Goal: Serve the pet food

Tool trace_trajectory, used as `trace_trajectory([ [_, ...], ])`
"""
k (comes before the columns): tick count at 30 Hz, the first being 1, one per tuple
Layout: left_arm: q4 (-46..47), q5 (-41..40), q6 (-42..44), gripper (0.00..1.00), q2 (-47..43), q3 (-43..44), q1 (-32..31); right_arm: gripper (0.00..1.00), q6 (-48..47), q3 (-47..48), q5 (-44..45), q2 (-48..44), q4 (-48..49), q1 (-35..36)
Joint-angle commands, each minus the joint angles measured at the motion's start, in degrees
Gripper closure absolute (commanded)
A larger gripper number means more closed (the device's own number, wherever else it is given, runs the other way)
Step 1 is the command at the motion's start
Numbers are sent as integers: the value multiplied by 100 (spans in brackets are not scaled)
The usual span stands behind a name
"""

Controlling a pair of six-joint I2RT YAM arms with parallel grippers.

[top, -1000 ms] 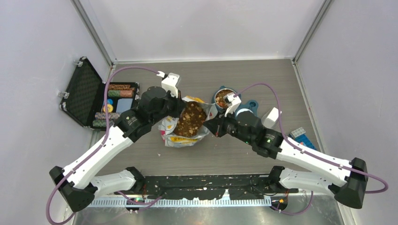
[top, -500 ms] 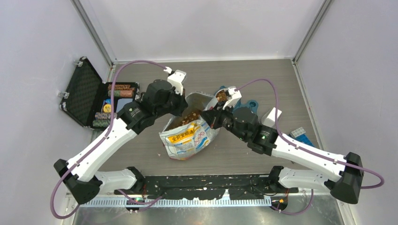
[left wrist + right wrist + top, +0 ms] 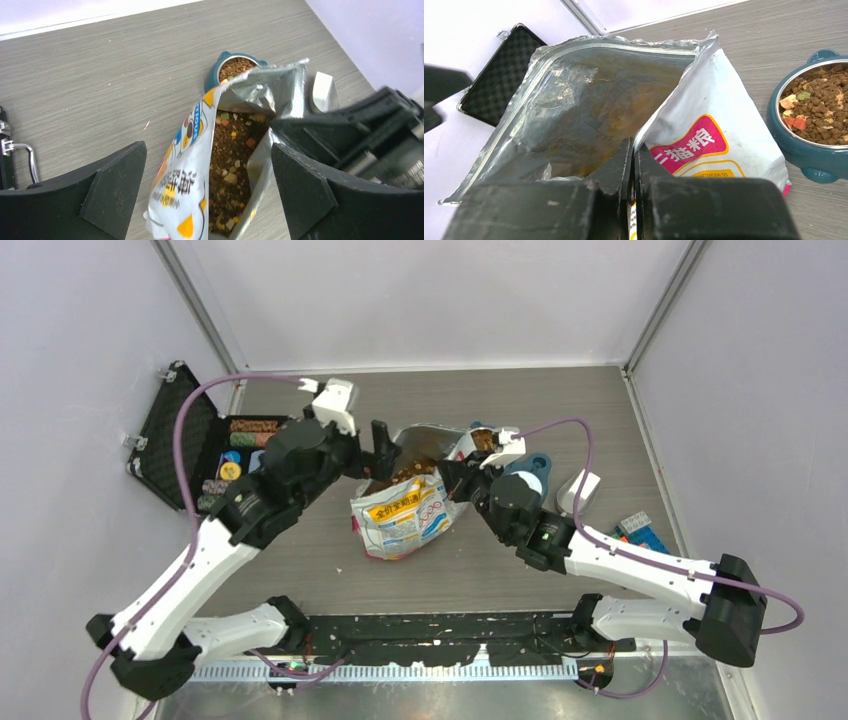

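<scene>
The pet food bag (image 3: 402,518), white with yellow and pink print, stands on the table with its silver-lined mouth (image 3: 589,95) open. Brown pet food (image 3: 234,165) fills it, and more pet food (image 3: 821,97) lies in a teal bowl (image 3: 478,441) just behind. My right gripper (image 3: 633,157) is shut on the bag's right rim (image 3: 452,472). My left gripper (image 3: 207,192) is open wide, with both its fingers (image 3: 115,185) at the left of the bag and apart from it. It hangs at the bag's left rim (image 3: 385,458).
An open black case (image 3: 175,435) with stacked chips sits at the far left. A second teal dish (image 3: 532,464), a white object (image 3: 578,490) and a blue box (image 3: 640,531) lie right of the bag. The right arm (image 3: 360,132) crowds the bag's right side.
My left gripper has let go of the bag's rim, opened wide and risen a little. The bag has tipped from standing upright to leaning back, still held by the right gripper.
</scene>
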Motion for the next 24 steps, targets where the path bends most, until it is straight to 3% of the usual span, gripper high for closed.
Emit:
trace_trajectory([
  [1,373,482,238,1,-900,-800,-26,95,-249,621,838,-43,1204,-113],
  [4,575,1287,633,1,-1492,-1673,-26,95,-227,786,630,-25,1041,-201],
  [7,1136,1562,845,1,-1981,-2499,-29,95,-328,1081,491,-27,719,-251],
  [12,1477,1257,1030,1,-2141,-2973,-26,95,-414,1205,229,-133,547,-281],
  [14,1482,1038,1136,6,-2029,-2971,-26,95,-416,1248,112,-149,453,-289],
  [17,1594,1269,1255,23,-1847,-2988,-26,95,-389,1284,-32,-148,360,-304],
  [19,1719,1553,1333,40,-1787,-3040,-26,95,-376,1320,-43,-137,294,-307],
  [23,1935,1748,1373,99,-1862,-3169,-26,95,-465,1423,45,-126,127,-372],
  [24,2014,1772,1310,100,-1924,-3211,-26,95,-502,1513,38,-118,20,-395],
])
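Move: The pet food bag's near-left rim, which the open left hand is about to take, lies some 5 cm back from it, about 2 cm to its left and roughly 11 cm below. The right gripper, shut on the bag's other rim, is about 10 cm to the left hand's right, 1 cm ahead and 8 cm lower; the filled bowl is some 13 cm ahead, 19 cm right and 30 cm down. From the right hand, the near-left rim is about 6 cm back, 12 cm left and 3 cm lower. The bag's near-left rim is what the left hand goes for: wide open, it draws back and sinks about 10 cm, turning some 15 degrees clockwise, then eases forward a centimetre or so while its fingers close and pinch the foil edge. The right hand keeps its grip on the opposite rim, almost in place, its left side rolling slightly down. ##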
